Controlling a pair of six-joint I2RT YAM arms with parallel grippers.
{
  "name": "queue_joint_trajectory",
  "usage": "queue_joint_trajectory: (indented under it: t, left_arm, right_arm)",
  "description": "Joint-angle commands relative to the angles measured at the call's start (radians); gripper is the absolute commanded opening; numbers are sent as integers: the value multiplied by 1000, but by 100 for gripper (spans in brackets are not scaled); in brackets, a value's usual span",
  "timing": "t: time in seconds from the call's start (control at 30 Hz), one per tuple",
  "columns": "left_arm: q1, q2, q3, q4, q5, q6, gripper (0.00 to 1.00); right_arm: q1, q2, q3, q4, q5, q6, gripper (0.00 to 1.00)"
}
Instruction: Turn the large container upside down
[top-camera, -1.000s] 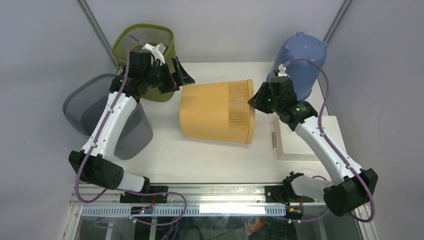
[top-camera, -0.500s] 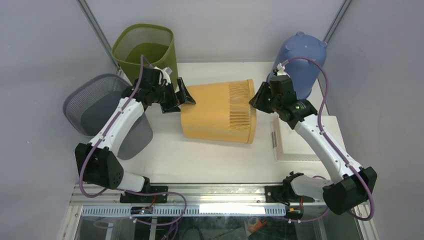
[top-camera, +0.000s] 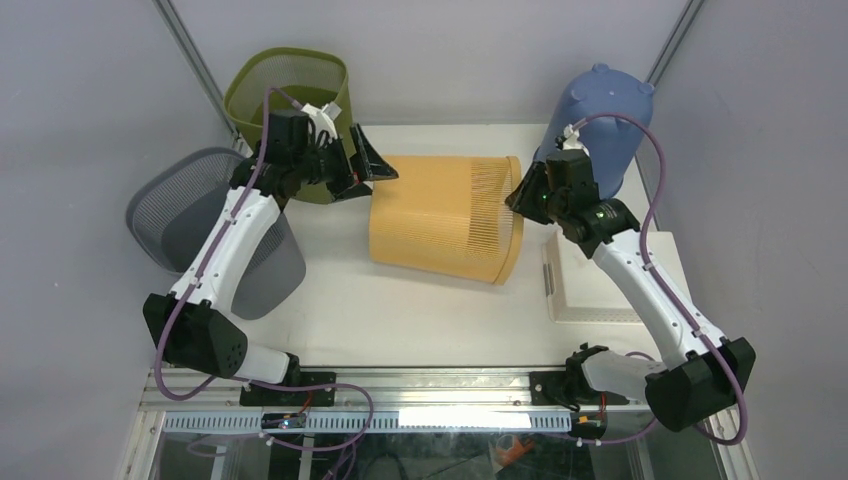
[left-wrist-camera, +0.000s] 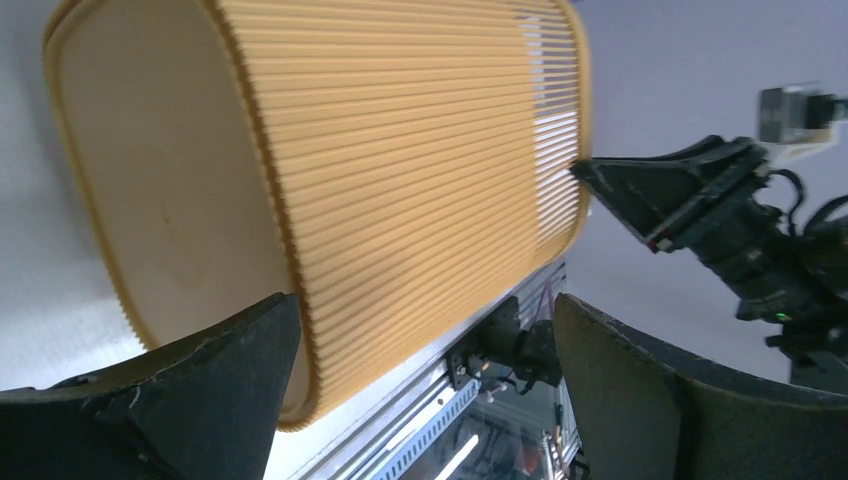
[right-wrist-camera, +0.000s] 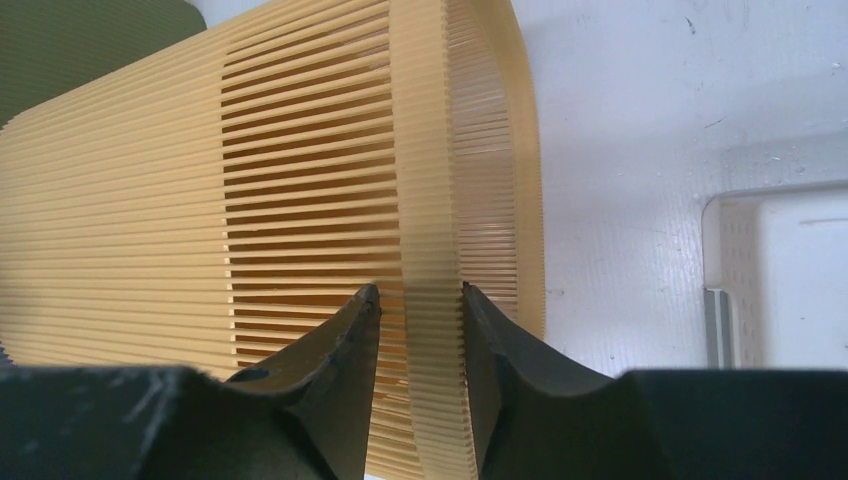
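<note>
The large container is a yellow ribbed basket lying on its side mid-table, base to the left and open rim to the right. My right gripper is shut on the rim's upper edge. In the right wrist view the rim band of the container runs between the fingers of the gripper, one inside and one outside. My left gripper stands wide open at the base's far corner. In the left wrist view the container has its base edge by one finger of that gripper, which holds nothing.
A green mesh bin stands at the back left, with a grey mesh bin leaning in front of it under the left arm. A blue bin stands inverted at the back right. A white tray lies at the right.
The container has shifted right and has turned slightly in the right gripper. The left gripper dipped to the base corner, then rose back, staying open.
</note>
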Motion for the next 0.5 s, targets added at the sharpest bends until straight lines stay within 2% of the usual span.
queue_joint_trajectory:
  t: [0.0,0.13,0.33,0.4,0.47]
  left_arm:
    - [-5,-24,118,132,155,-91,99]
    - [-10,-9,118,189,198,-137,99]
    - [-25,-10,121,214,191,-146,99]
    - [-26,-11,164,124,117,-77,99]
    - [-25,0,218,-22,-36,22,99]
  right_arm:
    - [-1,8,-37,-120,-6,-25,37]
    - [-1,8,-62,-86,-46,-7,38]
    - [-10,11,-121,-43,-75,17,38]
    - [-12,7,-128,-43,-74,16,38]
    - [-13,7,-128,-47,-68,11,38]
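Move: The large yellow container lies on its side between the hands. Its middle is about 12 cm to the left hand's right, 1 cm ahead and 14 cm below; the green container stands 17 cm left of that hand, 15 cm ahead. From the right hand, already on its rim, that middle is some 13 cm left, 3 cm ahead and 11 cm lower; the upturned blue container stands 18 cm ahead, 20 cm right. The open left hand rises about 7 cm, edging right, while the right keeps pinching the rim, easing left. ##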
